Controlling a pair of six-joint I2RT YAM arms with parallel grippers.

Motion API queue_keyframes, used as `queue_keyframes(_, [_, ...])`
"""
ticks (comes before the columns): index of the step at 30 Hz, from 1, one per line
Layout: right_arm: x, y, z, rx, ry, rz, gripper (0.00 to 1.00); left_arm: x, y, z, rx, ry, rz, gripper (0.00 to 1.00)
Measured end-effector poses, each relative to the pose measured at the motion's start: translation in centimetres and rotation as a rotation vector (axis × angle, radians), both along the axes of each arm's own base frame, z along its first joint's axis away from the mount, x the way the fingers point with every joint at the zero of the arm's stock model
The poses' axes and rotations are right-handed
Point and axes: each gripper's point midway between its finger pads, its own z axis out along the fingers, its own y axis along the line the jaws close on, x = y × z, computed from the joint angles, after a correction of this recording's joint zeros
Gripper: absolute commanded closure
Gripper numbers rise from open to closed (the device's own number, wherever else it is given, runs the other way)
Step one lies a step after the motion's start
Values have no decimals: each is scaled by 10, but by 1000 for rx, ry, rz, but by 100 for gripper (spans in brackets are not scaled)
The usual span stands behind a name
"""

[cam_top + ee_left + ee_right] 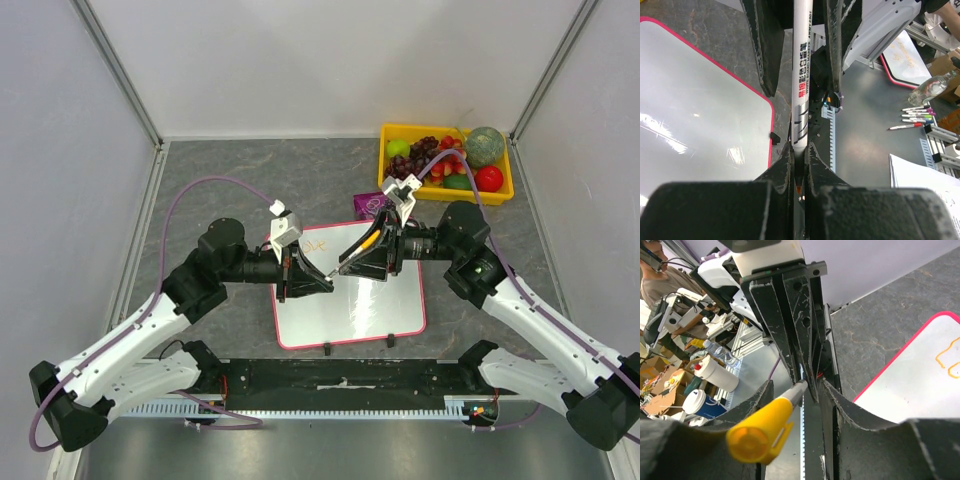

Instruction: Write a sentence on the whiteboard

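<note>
The whiteboard (350,310), pink-framed, lies flat mid-table, also seen in the left wrist view (700,115) and the right wrist view (920,385). A few orange strokes of the sentence (315,243) sit near its far left corner (947,357), too partial to read. Above the board my left gripper (328,283) is shut on the nib end of a white marker (802,75), the orange tip between its jaws (800,150). The marker's yellow-capped end (765,425) runs between the fingers of my right gripper (797,385), which stand apart on either side of it. The right gripper (348,265) faces the left one.
A yellow tray (440,194) of fruit stands at the far right. A purple box (372,205) sits just beyond the board. Grey walls enclose the table on three sides. A black rail (340,375) runs along the near edge between the arm bases.
</note>
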Motion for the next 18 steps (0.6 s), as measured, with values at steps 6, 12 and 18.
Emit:
queue_keyframes(6, [1, 1, -9, -27, 6, 6, 64, 0, -1, -1, 7, 7, -2, 98])
queue_keyframes(12, [2, 1, -10, -28, 1, 4, 77, 1, -1, -6, 22, 23, -3, 98])
queue_keyframes(18, [4, 1, -12, -34, -9, -3, 100, 1, -1, -6, 25, 26, -2, 98])
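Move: The marker lies between the right hand's open fingers, its middle some 3 cm to the right of the hand point, about 1 cm back and roughly level. The left fingertips that hold its writing end are about 3 cm to the left, 2 cm back and 2 cm lower; the whiteboard's middle is some 30 cm below and about 4 cm ahead. From the left hand, the marker's middle is about 6 cm to the right, 1 cm ahead and 2 cm up. Downward by only about 1 cm, the right hand settles around the marker, then all but stands while its fingers, half open at first, close steadily on the barrel and cap until they pinch it from front and back, just short of the left fingertips. The left hand keeps its grip on the writing end and stays nearly still. ##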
